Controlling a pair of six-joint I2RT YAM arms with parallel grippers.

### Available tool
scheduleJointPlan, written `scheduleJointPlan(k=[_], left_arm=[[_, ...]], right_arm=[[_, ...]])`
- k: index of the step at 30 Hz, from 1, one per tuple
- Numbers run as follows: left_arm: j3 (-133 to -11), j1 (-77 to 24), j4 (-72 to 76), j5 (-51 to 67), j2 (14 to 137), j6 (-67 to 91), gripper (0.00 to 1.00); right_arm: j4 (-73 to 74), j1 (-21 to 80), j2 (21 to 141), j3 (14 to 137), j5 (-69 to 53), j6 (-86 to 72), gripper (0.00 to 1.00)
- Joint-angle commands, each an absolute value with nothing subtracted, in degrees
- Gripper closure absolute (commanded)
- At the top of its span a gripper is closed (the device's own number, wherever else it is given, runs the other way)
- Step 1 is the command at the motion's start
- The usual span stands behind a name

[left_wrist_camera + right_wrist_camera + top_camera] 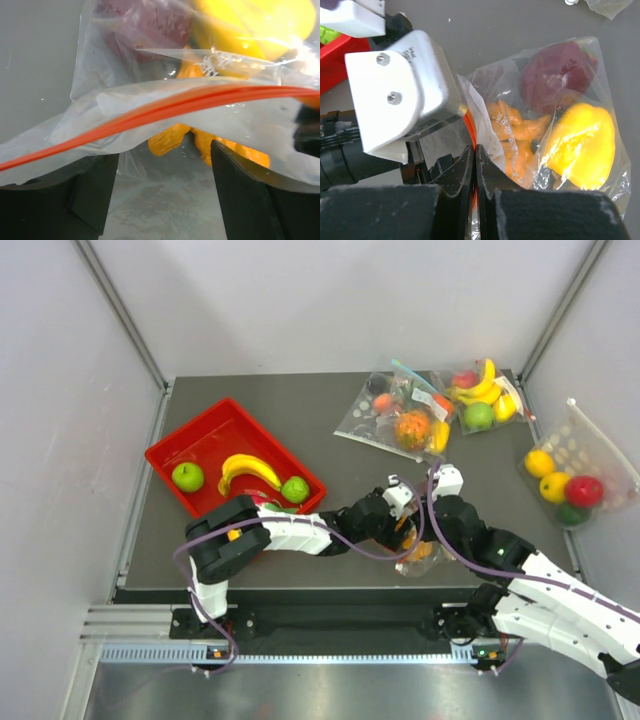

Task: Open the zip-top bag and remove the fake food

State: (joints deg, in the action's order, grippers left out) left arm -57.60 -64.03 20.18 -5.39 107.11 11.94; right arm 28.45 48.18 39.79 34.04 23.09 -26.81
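The zip-top bag [418, 554] lies near the table's front edge, clear plastic with an orange-red zip strip [165, 106]. Inside it are fake food pieces: a dark purple piece [555, 75], a yellow piece [582, 142] and orange segments [512, 130]. My right gripper [475, 150] is shut on the bag's mouth edge, with the zip strip pinched between its fingers. My left gripper [161, 165] is open at the bag's mouth, the zip lip just beyond its fingertips. In the top view the left gripper [400, 528] and the right gripper [428, 530] meet over the bag. A green apple and another green piece lie in the red tray.
A red tray [165, 455] at the left also holds a banana [248, 469]. Two other clear bags of toy fruit [400, 415] [480, 395] sit at the back. A third bag of fruit [570, 475] is at the right edge.
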Motion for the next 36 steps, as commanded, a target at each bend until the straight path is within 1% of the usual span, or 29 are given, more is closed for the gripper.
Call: scheduleJointPlan(k=[1,2,3,4,5,7,9,10,12,14,22,24,25,26,27,29,36], left_arm=[[-60.2,-64.5,23.6,-4.1,109.3,8.5,0.23],[-60.3,-64.4,23.5,-4.1,109.7,7.6,0.29],[-60.8,-64.4,23.2,-4.2,109.9,7.2,0.32],[-61.0,-64.5,23.2,-4.3,110.3,7.0,0.34],[-61.0,-64.4,23.2,-4.1,110.4,6.4,0.37],[-60.9,-64.5,23.7,-4.0,110.8,5.8,0.38],[-60.6,-64.5,24.9,-3.7,111.0,5.2,0.51],[-60.6,-64.5,25.2,-3.5,111.4,5.2,0.55],[-60.7,-64.5,25.8,-2.3,112.0,4.8,0.58],[-60.9,-64.7,26.1,-1.9,112.9,4.7,0.58],[-60.7,-65.2,26.0,-4.1,115.3,3.2,0.52],[-61.2,-65.2,26.0,-4.7,115.8,2.7,0.53],[-61.4,-65.2,26.1,-4.7,116.3,2.6,0.56],[-61.3,-65.2,26.3,-4.7,116.2,2.4,0.74],[-61.0,-65.2,27.0,-4.6,116.2,2.3,0.84],[-59.1,-65.2,28.5,-4.3,114.6,2.5,1.00],[-51.9,-65.3,32.1,-2.2,104.6,4.6,1.00]], right_arm=[[23.6,48.3,39.2,34.5,21.2,-27.8,1.00],[23.5,48.3,39.3,34.5,21.1,-27.7,1.00],[23.5,48.3,39.3,34.5,21.1,-27.8,1.00],[23.6,48.3,39.2,34.5,21.2,-27.8,1.00],[23.7,48.3,39.3,34.5,21.2,-27.8,1.00],[23.6,48.3,39.1,34.5,21.3,-27.7,1.00],[23.6,48.3,39.2,34.5,21.3,-27.7,1.00],[23.6,48.3,39.3,34.5,21.3,-27.7,1.00],[23.6,48.3,39.5,34.5,21.3,-27.7,1.00],[23.6,48.3,39.6,34.5,21.2,-27.6,1.00],[24.0,48.3,38.8,34.4,21.4,-27.6,1.00],[23.9,48.3,38.8,34.4,21.4,-27.7,1.00],[24.0,48.3,38.8,34.4,21.4,-27.7,1.00],[24.0,48.3,38.7,34.3,21.4,-27.6,1.00],[24.1,48.3,38.6,34.3,21.5,-27.6,1.00],[24.5,48.3,38.1,34.1,21.8,-27.6,1.00],[26.2,48.2,37.6,34.1,24.3,-27.5,1.00]])
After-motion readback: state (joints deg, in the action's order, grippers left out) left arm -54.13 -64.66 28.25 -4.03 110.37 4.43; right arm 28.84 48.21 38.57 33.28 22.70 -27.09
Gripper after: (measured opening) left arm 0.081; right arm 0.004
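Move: The knobbly orange piece in the bag lies just off the left fingertips, about 1 cm ahead, 3 cm to the right and 4 cm below. The purple food is roughly 9 cm ahead and 5 cm right of the left hand, the yellow pepper some 2 cm ahead and 8 cm right, both about 4 cm lower. From the right hand, shut on the zip edge, the orange piece is about 3 cm back, 1 cm left and 13 cm down. Down through the bag's mouth goes the left hand, about 3.5 cm and a little to the right, fingers narrowing halfway, then shutting on the narrow end of the orange piece. It then starts back left, slightly backward and up, about 2 cm, keeping that pinch. The right hand stays nearly still, still pinching the zip edge. ##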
